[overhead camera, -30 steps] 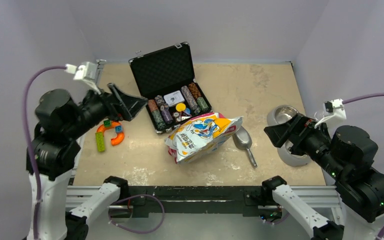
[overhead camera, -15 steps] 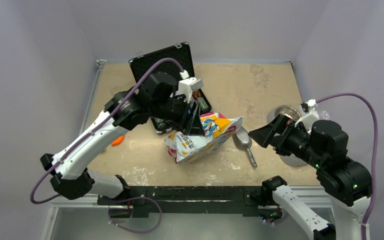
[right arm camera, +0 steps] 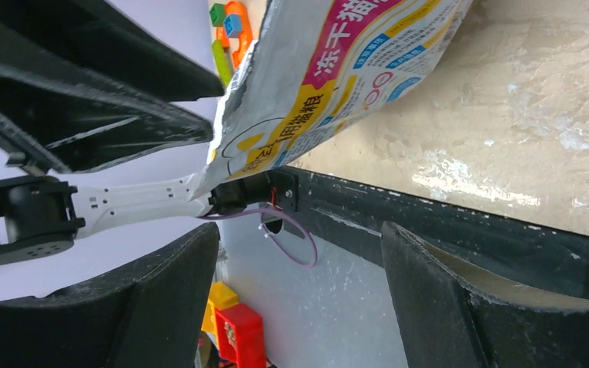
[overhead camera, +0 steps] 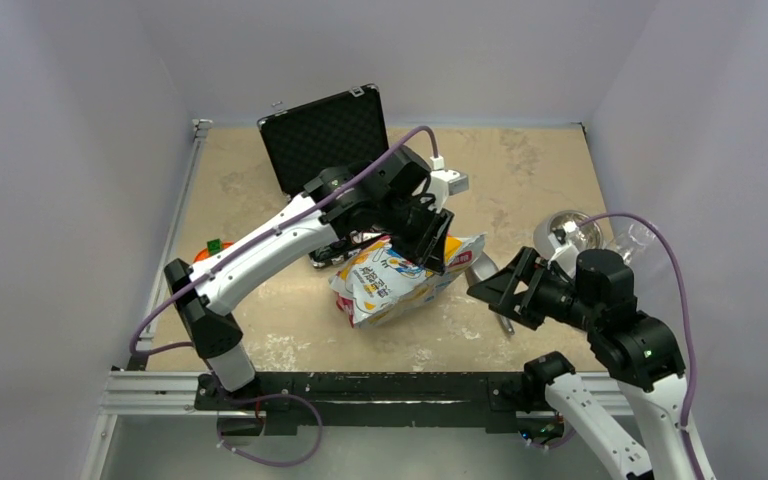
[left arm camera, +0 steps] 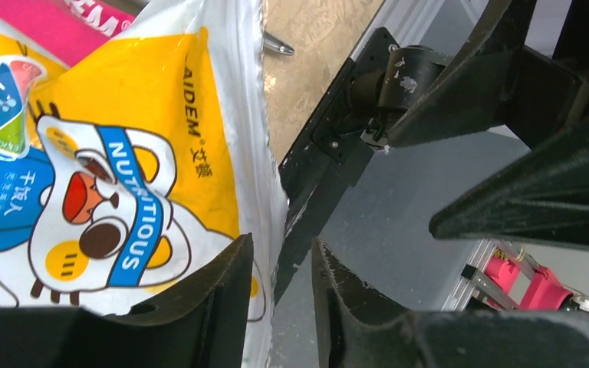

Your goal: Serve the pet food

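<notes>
The pet food itself does not show. A crinkly printed bag (overhead camera: 395, 280) lies in the middle of the table, its open end toward the right. My left gripper (overhead camera: 430, 250) hangs over the bag's upper right corner. In the left wrist view the bag's (left arm camera: 123, 153) white edge lies in the narrow gap of the left gripper (left arm camera: 280, 241), against one finger, with space left to the other. My right gripper (overhead camera: 487, 290) stands open to the right of the bag, over a metal scoop (overhead camera: 480, 268). Nothing lies between the jaws of the right gripper (right arm camera: 301, 230).
A steel bowl (overhead camera: 565, 232) stands at the right, behind my right arm. An open black case (overhead camera: 325, 135) of poker chips sits behind the bag, mostly hidden by my left arm. Coloured toy pieces (overhead camera: 212, 246) lie at the left edge.
My left arm swung from the left edge over to the bag, its jaws narrowing round the bag's edge. My right arm moved left from the bowl to the scoop.
</notes>
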Robot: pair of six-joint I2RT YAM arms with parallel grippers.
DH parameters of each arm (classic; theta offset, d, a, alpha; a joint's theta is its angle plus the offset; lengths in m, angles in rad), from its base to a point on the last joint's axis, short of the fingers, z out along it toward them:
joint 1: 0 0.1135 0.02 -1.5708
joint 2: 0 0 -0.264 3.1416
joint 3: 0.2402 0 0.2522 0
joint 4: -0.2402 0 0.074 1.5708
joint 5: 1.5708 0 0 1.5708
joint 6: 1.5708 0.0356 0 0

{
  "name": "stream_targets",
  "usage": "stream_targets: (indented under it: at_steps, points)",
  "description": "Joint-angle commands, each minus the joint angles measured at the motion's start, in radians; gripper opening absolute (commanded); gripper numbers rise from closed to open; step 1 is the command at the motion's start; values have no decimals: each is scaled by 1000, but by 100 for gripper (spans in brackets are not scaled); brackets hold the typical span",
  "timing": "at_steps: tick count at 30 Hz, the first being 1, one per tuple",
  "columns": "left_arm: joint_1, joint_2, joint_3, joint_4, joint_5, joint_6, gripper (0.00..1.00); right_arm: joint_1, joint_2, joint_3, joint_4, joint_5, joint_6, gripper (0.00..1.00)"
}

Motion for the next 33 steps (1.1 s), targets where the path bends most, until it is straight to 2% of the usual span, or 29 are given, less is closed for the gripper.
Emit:
stream_targets:
  at_steps: [1,7,9,14,17,22,25,33]
  points:
    - [-9,55,96,26,47,39,36,-2,-11,32,43,-19,5,81]
    - [-9,91,121,-36,27,75,25,-1,-25,-2,61,-28,36,80]
    - [-9,83,104,-21,20,89,17,-1,-23,-20,79,-34,39,79]
    - [-9,108,121,-57,-2,121,0,0,55,-48,123,-54,82,68]
    - [-9,99,116,-53,-13,116,0,9,102,-52,185,-81,130,57]
    - [-9,98,86,-17,31,102,0,14,173,-36,247,-28,171,55]
    - [-9,103,84,-19,40,73,0,31,231,-32,288,-43,212,50]
    - [-9,76,51,17,33,11,0,109,312,-23,272,65,252,46]
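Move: The pet food bag's top edge is just under the left hand, about 1 cm ahead, 2 cm to its right and 2 cm down. From the right hand it lies roughly 6 cm ahead, 6 cm left and about level. The scoop is on the table some 8 cm ahead of the right hand, 8 cm to its right and 23 cm down. The chip case lies about 22 cm ahead of the left hand, 13 cm to its left and 24 cm down. Left fingers shut, pinching the bag's top edge; right hand reaches about 8 cm forward-left towards it, fingers narrowing. ##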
